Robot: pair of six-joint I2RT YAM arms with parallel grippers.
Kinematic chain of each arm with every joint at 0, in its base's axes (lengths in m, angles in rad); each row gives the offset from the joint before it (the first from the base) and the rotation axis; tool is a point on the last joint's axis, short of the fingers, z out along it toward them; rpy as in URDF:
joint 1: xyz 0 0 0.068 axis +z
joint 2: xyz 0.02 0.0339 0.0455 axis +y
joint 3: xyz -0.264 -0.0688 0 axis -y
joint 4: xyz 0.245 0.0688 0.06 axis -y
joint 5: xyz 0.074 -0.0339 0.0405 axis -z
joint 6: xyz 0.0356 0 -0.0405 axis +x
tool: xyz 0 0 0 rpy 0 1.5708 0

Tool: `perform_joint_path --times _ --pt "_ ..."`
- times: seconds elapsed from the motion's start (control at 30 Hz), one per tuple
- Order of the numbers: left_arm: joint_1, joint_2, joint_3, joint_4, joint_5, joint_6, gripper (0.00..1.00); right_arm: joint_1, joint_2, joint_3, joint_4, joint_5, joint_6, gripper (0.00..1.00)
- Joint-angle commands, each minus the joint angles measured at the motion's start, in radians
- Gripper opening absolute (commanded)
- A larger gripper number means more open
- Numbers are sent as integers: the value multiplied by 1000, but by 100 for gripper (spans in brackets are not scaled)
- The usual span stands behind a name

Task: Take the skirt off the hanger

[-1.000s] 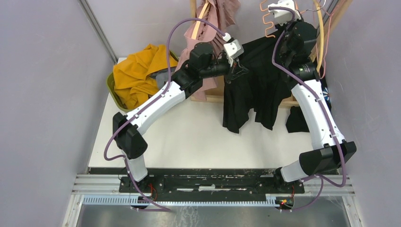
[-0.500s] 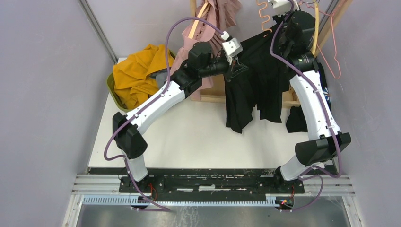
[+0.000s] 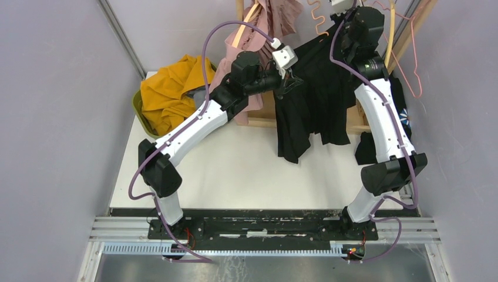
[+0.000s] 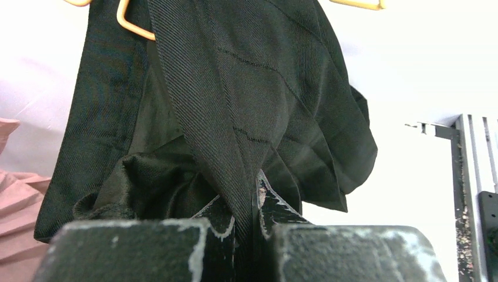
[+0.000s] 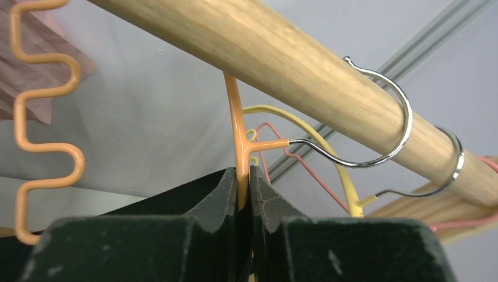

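Note:
The black skirt (image 3: 320,97) hangs from an orange hanger (image 3: 318,23) at the back of the table, its hem trailing on the tabletop. My left gripper (image 3: 292,82) is shut on a fold of the skirt (image 4: 235,88) at its left side, the cloth pinched between the fingers (image 4: 253,202). A bit of the orange hanger (image 4: 132,26) shows above the cloth. My right gripper (image 3: 342,9) sits high at the top edge of the view. It (image 5: 244,176) is shut on the orange hanger's stem (image 5: 235,117), just under the wooden rod (image 5: 293,64).
A green basket (image 3: 138,108) with yellow cloth (image 3: 173,88) stands at the back left. A pink garment (image 3: 258,35) hangs on the wooden rack (image 3: 267,120). Yellow (image 3: 392,35) and pink (image 3: 414,59) hangers hang at the right. A dark garment (image 3: 367,150) lies by the right arm.
The right gripper has moved toward the back with the orange hanger, pulling the skirt's top along. The left gripper has shifted slightly back and left, still holding the cloth.

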Motion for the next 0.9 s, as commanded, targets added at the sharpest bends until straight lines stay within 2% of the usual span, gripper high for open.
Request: perform_joint_path --times 0.0,0.1,0.27,0.63,0.73,0.87 --pt "38 -115 -38 -247 79 47 3 -141 30 120 291 200 -124 1" --pt "41 -116 -44 -248 79 46 3 -141 58 101 311 204 -133 1" --pt "43 -120 -51 -254 78 47 3 -140 43 9 291 218 -45 2" --pt "43 -122 -52 -247 99 40 3 -140 -108 -145 258 198 28 63" --pt "43 -128 -61 -253 95 46 3 -141 -164 -155 210 157 84 73" --pt "43 -145 -73 -266 85 59 3 -141 -242 -154 113 39 164 76"
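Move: The orange hanger's hook is already over the wooden rod, about 6 cm above the right hand's pinch, 5 cm to its right and 1 cm ahead. The yellow hanger's neck is some 8 cm right and 4 cm ahead of the right hand, slightly higher; the black skirt's middle is roughly 9 cm back, 7 cm left and 14 cm below it. From the left hand, pinching the skirt, the orange hanger's middle is about 13 cm ahead, 10 cm right and 12 cm up. Forward a centimetre or two goes the right hand, still gripping the orange hanger at the rod; then its fingers open wide and let go, and it swings about 9 cm right, drawing back some 5 cm towards the end. The left hand keeps its pinch on the black skirt, easing forward slightly, then sinking, drawing back and shifting left, about 5 cm down in all, tipping roughly 10 degrees. ##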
